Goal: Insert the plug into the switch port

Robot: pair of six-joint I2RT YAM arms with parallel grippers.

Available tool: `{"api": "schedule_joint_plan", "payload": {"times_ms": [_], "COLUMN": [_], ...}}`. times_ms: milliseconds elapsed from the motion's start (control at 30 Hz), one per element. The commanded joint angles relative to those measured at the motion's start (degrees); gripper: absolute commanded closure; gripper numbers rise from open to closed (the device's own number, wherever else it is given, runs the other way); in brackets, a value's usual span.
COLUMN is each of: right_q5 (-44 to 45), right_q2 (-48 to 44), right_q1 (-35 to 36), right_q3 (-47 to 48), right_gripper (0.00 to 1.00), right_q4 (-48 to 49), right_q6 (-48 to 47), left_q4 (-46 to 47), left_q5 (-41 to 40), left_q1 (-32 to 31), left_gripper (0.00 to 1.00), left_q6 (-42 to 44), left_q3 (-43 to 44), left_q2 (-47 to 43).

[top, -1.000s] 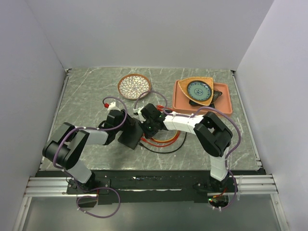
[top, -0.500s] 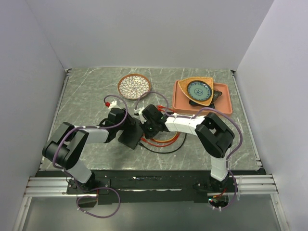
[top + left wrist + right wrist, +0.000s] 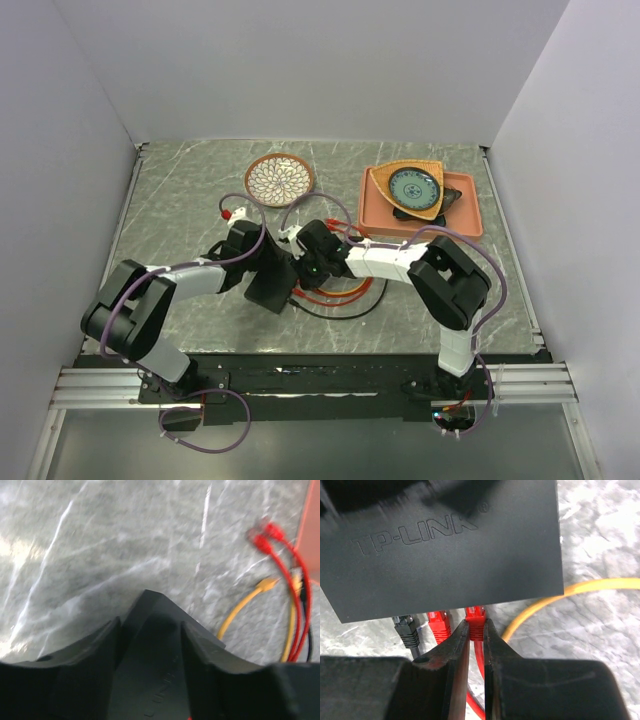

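The switch (image 3: 268,288) is a flat black box lying on the marble table between the two arms. In the left wrist view one corner of the switch (image 3: 150,655) sits between the fingers of my left gripper (image 3: 150,626), which lie close against both its sides. My right gripper (image 3: 476,626) is shut on a red plug (image 3: 476,615), and the plug's tip meets the port edge of the switch (image 3: 445,545). A second red plug (image 3: 439,622) and a black plug (image 3: 406,627) stand at that same edge to its left. From above, my right gripper (image 3: 303,272) touches the switch's right side.
Red, black and yellow cables (image 3: 340,293) coil on the table right of the switch, with loose red plugs (image 3: 263,537) and a yellow plug (image 3: 265,584). A wicker plate (image 3: 279,179) lies at the back. An orange tray (image 3: 470,215) holding a bowl (image 3: 412,186) sits back right.
My left arm has shifted, its wrist nudging up and right at the switch. The right gripper keeps the red plug at the switch's edge, having stayed in place.
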Motion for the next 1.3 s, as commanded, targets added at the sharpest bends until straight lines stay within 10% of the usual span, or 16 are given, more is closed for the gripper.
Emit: {"api": "schedule_joint_plan", "payload": {"times_ms": [0, 400, 1267], "right_q5": [-2.9, -5.0, -3.1], "right_q2": [-2.7, -2.1, -4.6], "right_q1": [1.5, 1.5, 0.3], "right_q3": [3.3, 4.9, 6.1], "right_gripper": [0.84, 0.82, 0.27], "right_q4": [28.6, 25.6, 20.0], "right_q6": [0.6, 0.9, 2.4], "left_q4": [-11.3, -12.3, -20.7], "left_q5": [20.4, 21.5, 11.4], "left_q1": [-5.5, 1.7, 13.7], "left_gripper": [0.41, 0.33, 0.15], "left_q6": [-4.3, -1.4, 0.6], "left_q3": [-0.3, -2.4, -1.3], "left_q2": [-0.6, -2.1, -16.4]}}
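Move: The left fingers straddle the far left edge of the switch, its middle about 6 cm back and 3 cm to the right, a little lower. The right fingers still pinch the third plug, a red one; its switch port lies about 2 cm to their left and 1 cm ahead, and the switch's middle some 6 cm left and 3 cm ahead. The other red plug sits roughly 2 cm back from the right hand, the black plug 4 cm back. Keep the right fingers on the red plug and ease it about 1.5 cm left and 1 cm back, towards the switch. Then open them and lift clear some 8 cm, going left and a little forward over the switch. Meanwhile open the left gripper, dip it back about 1 cm, and draw it off to the left and back, tipping its fingers down. ##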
